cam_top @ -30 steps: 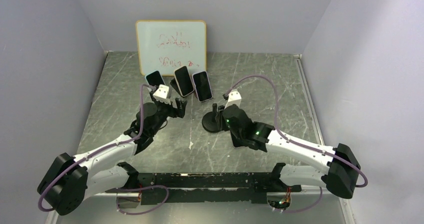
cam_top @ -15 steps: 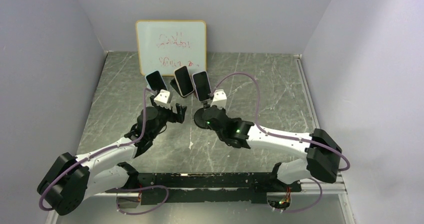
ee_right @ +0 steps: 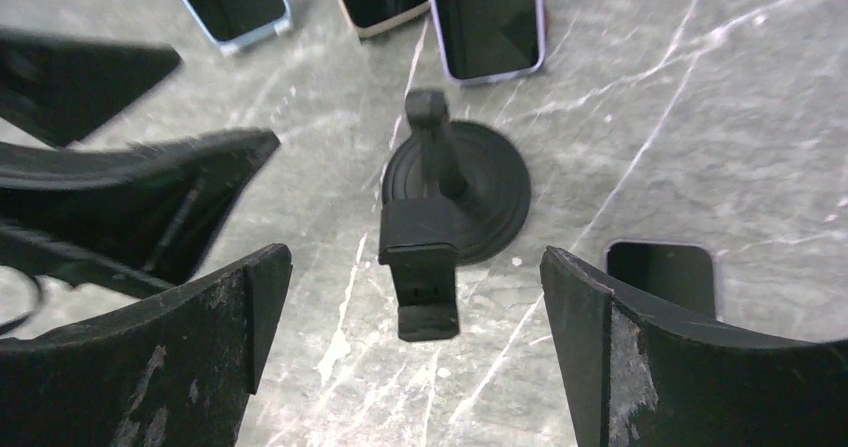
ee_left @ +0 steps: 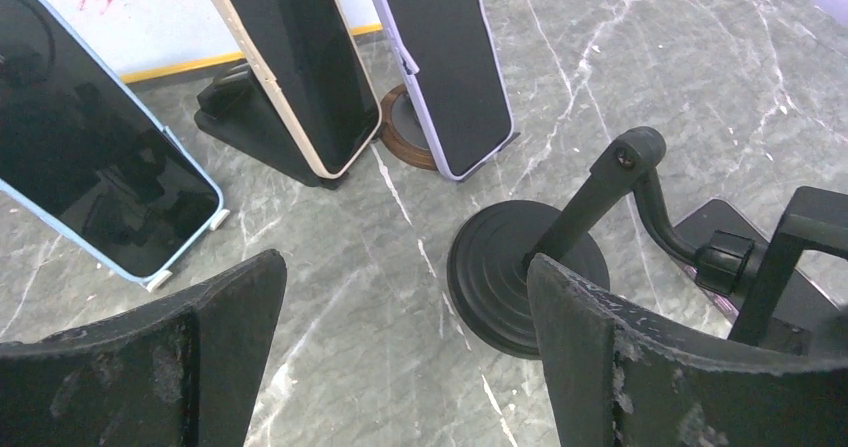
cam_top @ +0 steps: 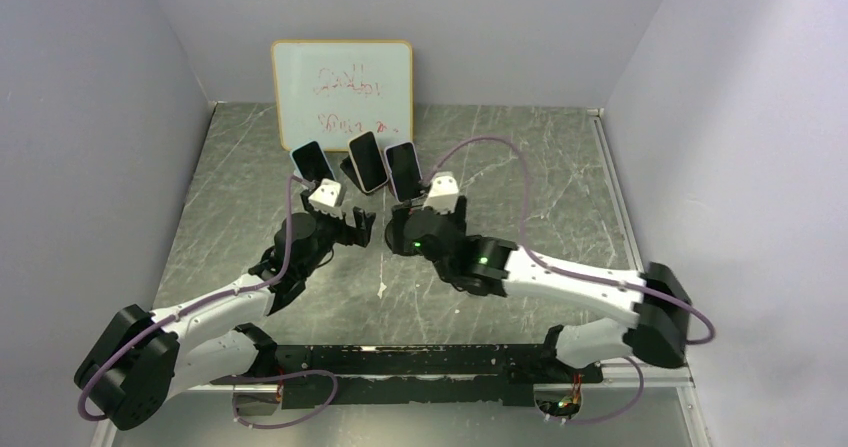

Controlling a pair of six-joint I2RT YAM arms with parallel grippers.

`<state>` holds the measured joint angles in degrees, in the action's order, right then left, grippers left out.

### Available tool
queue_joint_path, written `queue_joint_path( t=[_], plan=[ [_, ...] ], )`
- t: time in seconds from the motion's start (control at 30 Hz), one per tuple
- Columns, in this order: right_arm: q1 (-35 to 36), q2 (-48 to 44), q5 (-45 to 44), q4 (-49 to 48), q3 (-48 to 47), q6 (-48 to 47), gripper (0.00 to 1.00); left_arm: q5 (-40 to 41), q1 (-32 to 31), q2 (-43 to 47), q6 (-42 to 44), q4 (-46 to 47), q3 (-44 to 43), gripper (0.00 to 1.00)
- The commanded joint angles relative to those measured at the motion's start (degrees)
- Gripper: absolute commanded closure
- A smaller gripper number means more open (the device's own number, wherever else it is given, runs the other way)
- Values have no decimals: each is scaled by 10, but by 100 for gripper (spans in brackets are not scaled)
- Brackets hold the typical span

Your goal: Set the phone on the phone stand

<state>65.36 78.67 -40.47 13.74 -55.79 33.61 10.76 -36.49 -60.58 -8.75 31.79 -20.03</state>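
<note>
The empty black phone stand (ee_right: 447, 189), with a round base and a cradle (ee_right: 421, 267) on a bent neck, stands on the marble table. My right gripper (ee_right: 412, 259) hangs open above it, fingers on either side of the cradle and touching nothing. A dark phone (ee_right: 661, 274) lies flat on the table just right of the stand. My left gripper (ee_left: 405, 267) is open and empty, left of the stand (ee_left: 512, 267). In the top view the right gripper (cam_top: 402, 223) covers most of the stand, the left gripper (cam_top: 355, 223) is beside it, and the flat phone is hidden.
Three other phones lean on stands at the back: blue (cam_top: 311, 160), cream (cam_top: 367, 161) and lilac (cam_top: 403, 171). A whiteboard (cam_top: 342, 92) leans on the rear wall behind them. Walls close in the table on both sides.
My right arm swung left and toward the back, bringing the stand along, then opened its jaws and let go. The left gripper opened a little wider and stayed in place.
</note>
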Motion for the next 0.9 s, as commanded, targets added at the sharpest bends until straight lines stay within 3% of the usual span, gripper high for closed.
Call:
queue_joint_path(
  t=[0.0, 0.17, 0.3, 0.47, 0.87],
  plan=[
    [1, -134, -64, 14, 20, -23, 0, -27, -5, 8, -4, 6, -4, 6],
    [-48, -235, -77, 103, 82, 2, 0, -43, -5, 21, -7, 0, -3, 6],
    [-150, -222, 79, 156, 141, 47, 0, -71, -5, 33, -17, 5, 8, 6],
    [-188, -172, 152, 137, 201, 71, 0, -119, -5, 46, -30, 15, 32, 9],
    [-218, -68, 195, 29, 238, 20, 0, -133, -5, 80, -26, -25, 46, 11]
  ],
)
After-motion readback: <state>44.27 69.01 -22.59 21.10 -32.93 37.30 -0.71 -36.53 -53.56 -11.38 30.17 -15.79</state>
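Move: The last flat phone lies about 15 cm to the right of the right hand, roughly 1 cm farther out and 16 cm below. The round-based black stand stands about 8 cm ahead, 2 cm to that hand's left and 11 cm below, and the purple-cased phone, already propped, is some 19 cm ahead, 4 cm left and 8 cm below. From the left hand, the flat phone is about 27 cm right, 5 cm back and 14 cm below. Lift the empty right gripper some 9 cm clear while swinging it right, away from the round-based stand, then drop it steeply towards the flat phone, ending about 15 cm right and 13 cm lower. Tip the fingers down some 20 degrees, turning slightly clockwise, and keep them wide open, one over each long side. Ease the open left gripper back about 4 cm and slightly right, turning it clockwise. ##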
